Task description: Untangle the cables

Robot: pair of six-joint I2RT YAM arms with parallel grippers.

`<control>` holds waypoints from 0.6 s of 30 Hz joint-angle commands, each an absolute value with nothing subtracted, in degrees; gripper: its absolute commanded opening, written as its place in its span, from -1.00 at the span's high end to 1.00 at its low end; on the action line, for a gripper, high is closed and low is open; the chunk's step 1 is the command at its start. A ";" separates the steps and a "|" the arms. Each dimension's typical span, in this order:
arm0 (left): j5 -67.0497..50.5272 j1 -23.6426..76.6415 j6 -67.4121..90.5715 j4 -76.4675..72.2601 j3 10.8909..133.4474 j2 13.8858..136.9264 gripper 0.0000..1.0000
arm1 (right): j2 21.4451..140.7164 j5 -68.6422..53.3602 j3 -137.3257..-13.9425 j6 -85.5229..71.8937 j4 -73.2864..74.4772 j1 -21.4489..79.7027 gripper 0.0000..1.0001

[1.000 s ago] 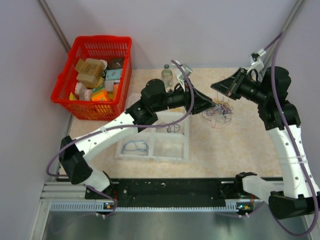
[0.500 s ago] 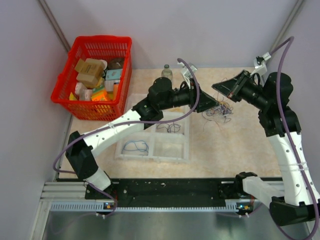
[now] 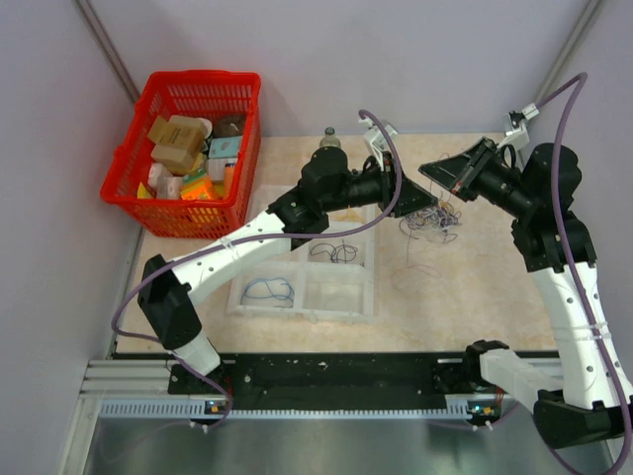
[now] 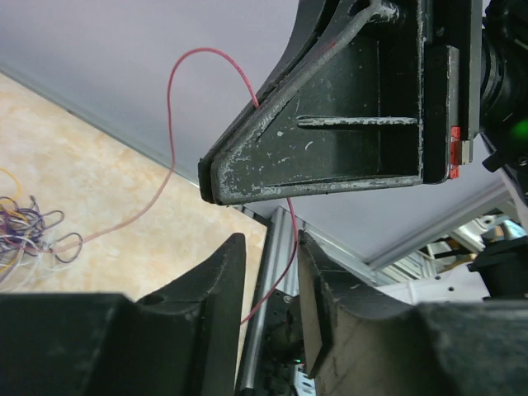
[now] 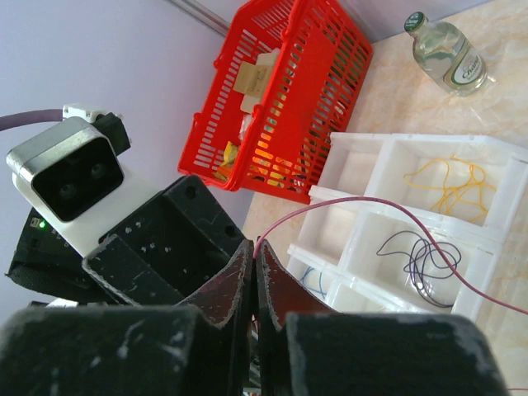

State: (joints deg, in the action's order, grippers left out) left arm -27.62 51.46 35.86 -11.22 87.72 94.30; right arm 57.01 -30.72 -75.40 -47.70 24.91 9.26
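The cables (image 3: 432, 224) are a small bunch of thin, mostly dark purple loops on the table, also low at the left of the left wrist view (image 4: 25, 235). One pink strand (image 4: 170, 107) rises out of the bunch. My right gripper (image 5: 252, 245) is shut partway along this pink strand (image 5: 363, 200) above the bunch (image 3: 435, 172). My left gripper (image 4: 269, 244) stands open just below the right gripper (image 4: 211, 178). The pink strand runs down through its gap, pinched by neither finger. In the top view the left gripper (image 3: 423, 201) nearly meets the right one.
A white compartment tray (image 3: 368, 297) lies under the left arm and holds sorted yellow (image 5: 450, 177), dark (image 5: 421, 256) and blue wires. A red basket (image 3: 127, 158) of boxes stands at the back left. A small bottle (image 3: 329, 139) stands behind the left arm.
My left arm has reached further right and back, bringing its gripper up to the right gripper. The right gripper has barely moved.
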 commanded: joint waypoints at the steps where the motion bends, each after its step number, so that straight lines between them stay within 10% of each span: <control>1: -31.46 51.42 36.91 -13.10 90.26 95.19 0.40 | 55.46 -30.50 -75.41 -48.43 22.15 10.02 1.00; 6: -29.63 51.42 33.67 -8.45 90.35 94.40 1.00 | 55.20 -28.66 -74.27 -47.29 22.32 9.93 0.98; 14: -22.58 50.45 32.69 -1.68 93.15 95.78 1.00 | 57.04 -13.12 -72.52 -33.06 40.68 10.02 -0.54; 18: -23.38 49.57 34.19 2.37 100.09 101.50 1.00 | 54.50 -4.51 -70.31 -28.41 47.61 9.93 -0.86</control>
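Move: The red cable already runs between the left hand's open fingers, about 1 cm beyond the hand point to its right and level with it otherwise. The right fingers hold the same cable pinched between their pads. From the left hand, the tangle on the table lies roughly 12 cm ahead, 3 cm to the right and 37 cm below; the white tray's middle is some 5 cm ahead, 24 cm to the left and 38 cm below. The left fingers shut on the red cable from nearly half open while the right hand stays put and keeps its pinch; then the right fingers spread wide and let go, and that hand drops about 9 cm and goes 4 cm to the right, towards the tangle, its wrist tipping down and turning clockwise some 20 degrees overall. Keeping its new pinch, the left hand sinks about 3 cm, then also goes about 2 cm forward, its wrist rolling slightly. ##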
